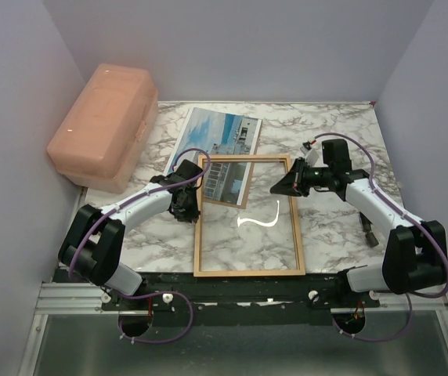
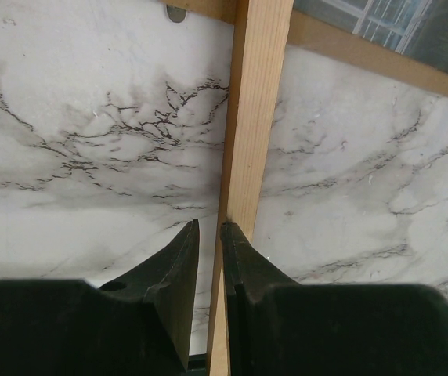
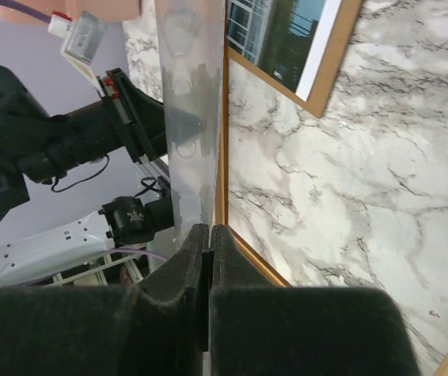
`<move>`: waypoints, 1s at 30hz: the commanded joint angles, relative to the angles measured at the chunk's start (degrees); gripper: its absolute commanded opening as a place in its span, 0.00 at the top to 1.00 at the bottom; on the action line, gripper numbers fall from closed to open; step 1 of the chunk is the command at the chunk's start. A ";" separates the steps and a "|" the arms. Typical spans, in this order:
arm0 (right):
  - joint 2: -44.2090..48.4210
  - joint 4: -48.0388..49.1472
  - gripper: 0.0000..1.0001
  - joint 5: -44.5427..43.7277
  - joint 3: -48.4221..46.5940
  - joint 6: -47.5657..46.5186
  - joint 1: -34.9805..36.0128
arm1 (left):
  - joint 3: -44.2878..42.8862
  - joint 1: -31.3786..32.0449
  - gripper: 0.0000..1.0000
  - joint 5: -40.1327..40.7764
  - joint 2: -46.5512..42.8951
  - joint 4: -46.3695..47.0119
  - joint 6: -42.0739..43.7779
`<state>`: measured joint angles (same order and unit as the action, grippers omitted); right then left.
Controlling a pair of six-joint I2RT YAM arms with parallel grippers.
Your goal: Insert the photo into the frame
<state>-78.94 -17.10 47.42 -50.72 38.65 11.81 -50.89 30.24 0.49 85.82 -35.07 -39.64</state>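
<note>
The orange-brown frame (image 1: 247, 272) lies flat on the marble table, and its far left corner overlaps the photo (image 1: 220, 133), a print of a white building under blue sky. My left gripper (image 1: 188, 196) is shut on the frame's left rail (image 2: 251, 117), which runs between the two fingers (image 2: 208, 225). My right gripper (image 1: 279, 188) is over the frame's right rail and is shut on the edge of a clear pane (image 3: 193, 117). The pane slopes down from the pinched fingertips (image 3: 210, 229) towards the frame's left side. The photo (image 3: 287, 39) shows under the frame's corner (image 3: 334, 63).
A pink plastic box (image 1: 102, 125) stands at the far left, against the left wall. Purple-grey walls close in the table on the left, back and right. A white glare streak (image 1: 259, 222) lies across the pane inside the frame.
</note>
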 commanded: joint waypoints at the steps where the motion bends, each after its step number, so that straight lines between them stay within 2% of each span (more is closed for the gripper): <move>1: -1.17 -5.56 0.99 -3.35 -0.21 -3.14 0.81 | 0.64 0.50 0.80 1.84 1.81 0.73 0.46; 10: -1.55 -7.47 0.90 -7.75 0.47 -4.99 0.87 | 0.79 0.52 0.80 1.79 1.80 0.87 0.35; 20: -4.32 -2.75 0.81 -7.75 3.39 -4.97 0.88 | 0.80 0.52 0.80 1.79 1.68 0.99 0.39; 30: -8.44 1.75 0.59 -6.46 5.23 -4.81 0.89 | 0.88 0.51 0.80 1.79 1.67 0.97 0.40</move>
<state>-86.04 -18.61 39.88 -46.28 34.39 12.32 -51.00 30.24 1.08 85.82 -35.27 -39.44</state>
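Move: The right hand pinches the clear sheet's right edge; the middle of the frame's right rail lies about 9 cm to this hand's right, 1 cm back and 13 cm below. The left rail is some 17 cm to its left, 1 cm back and equally far below, and the photo's middle is roughly 16 cm ahead, 14 cm left and 14 cm down. From the left hand, at the left rail, the right rail is about 26 cm right, 2 cm farther out and 2 cm lower. The right fingers open from their pinch on the clear sheet's edge, letting go while the sheet still runs between them. The hand sinks about 8 cm into the frame's opening, first easing slightly right, then straighter down and a little back, fingertips tipping some 10 degrees further down. The left hand stays put, a fingertip still against the left rail. ##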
